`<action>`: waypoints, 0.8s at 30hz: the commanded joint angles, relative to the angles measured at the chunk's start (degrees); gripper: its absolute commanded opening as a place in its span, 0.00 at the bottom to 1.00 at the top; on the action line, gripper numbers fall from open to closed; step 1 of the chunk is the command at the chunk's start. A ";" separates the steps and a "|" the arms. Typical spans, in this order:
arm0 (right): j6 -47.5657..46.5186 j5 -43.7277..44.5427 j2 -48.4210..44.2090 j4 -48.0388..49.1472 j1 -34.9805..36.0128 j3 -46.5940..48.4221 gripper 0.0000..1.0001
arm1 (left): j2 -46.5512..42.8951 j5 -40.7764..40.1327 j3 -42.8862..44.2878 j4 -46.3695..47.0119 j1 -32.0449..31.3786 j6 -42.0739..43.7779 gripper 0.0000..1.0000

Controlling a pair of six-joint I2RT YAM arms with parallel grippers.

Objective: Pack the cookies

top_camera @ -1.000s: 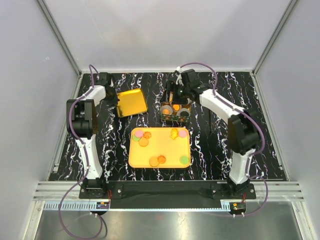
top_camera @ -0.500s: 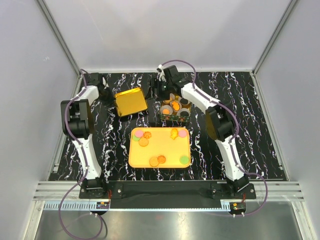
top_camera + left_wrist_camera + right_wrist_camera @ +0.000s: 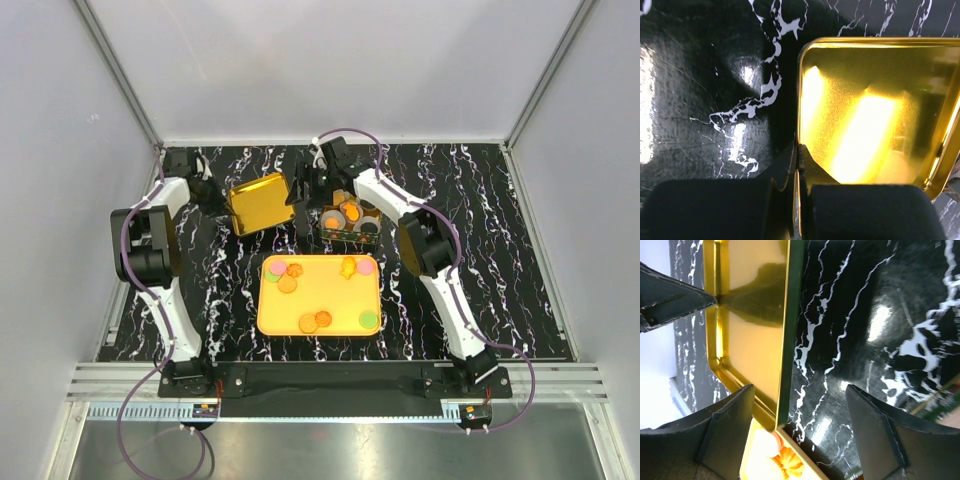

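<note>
Several cookies [image 3: 316, 321], mostly orange with pink and green ones, lie on the yellow tray [image 3: 330, 290]. More sit in the small patterned box [image 3: 346, 236] behind it. A gold lid [image 3: 260, 203] stands tilted left of the box. My left gripper [image 3: 222, 200] is shut on its left rim, and the left wrist view shows the rim pinched at the left gripper [image 3: 799, 150] with the lid [image 3: 875, 110] beyond. My right gripper [image 3: 300, 195] is open at the lid's right edge. In the right wrist view that edge [image 3: 785, 340] runs between the right gripper's [image 3: 800, 410] spread fingers, and an orange cookie [image 3: 790, 464] shows below.
The black marbled table [image 3: 470, 250] is walled by white panels on three sides. The box stands just right of my right gripper. The yellow tray lies in front of both the lid and the box.
My right arm has swung left from over the box to the lid's right edge, still open. The left arm shifted slightly and the lid tilted, still gripped.
</note>
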 commanded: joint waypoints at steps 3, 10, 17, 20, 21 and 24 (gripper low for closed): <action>4.87 -6.39 -0.49 7.19 0.81 0.57 0.81 | -4.69 5.21 -0.93 3.92 0.18 -0.81 0.00; 9.62 -10.44 -1.28 11.86 0.81 -1.02 0.80 | -6.71 8.91 -2.68 6.03 -0.44 -1.69 0.00; 12.17 -11.41 -3.74 13.53 0.11 -2.68 0.63 | -9.88 11.19 -5.67 8.49 -1.84 -2.04 0.00; 12.62 -11.76 -4.97 13.80 -0.50 -3.04 0.51 | -11.37 12.42 -7.25 9.37 -2.81 -1.69 0.00; 12.62 -11.93 -5.23 13.36 -0.59 -3.13 0.48 | -11.81 12.77 -7.60 9.89 -3.16 -1.52 0.00; 12.53 -11.23 -6.90 13.10 -0.77 -4.80 0.30 | -13.31 11.55 -7.96 9.29 -4.65 -0.81 0.00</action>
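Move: The left hand already has the lid's left rim pinched; the lid's middle is about 8 cm to its right and 1 cm ahead, at about its height. From the open right hand the lid's middle lies some 9 cm to the left, about 1 cm back and 2 cm lower. The cookie box stands about 12 cm to that hand's right, 4 cm back and 5 cm lower; the cookie tray's middle is roughly 24 cm back, 5 cm right and 7 cm down. Still pinching the lid's left rim, the left hand carries the lid about 5 cm to the right towards the right gripper while rising some 4 cm, drawing slightly back and tilting the lid's right side up. The right hand goes about 3 cm left and as much up to meet the free right rim, rolls some 15 degrees, and closes its fingers from wide open to a third, one inside the lid and one outside. ##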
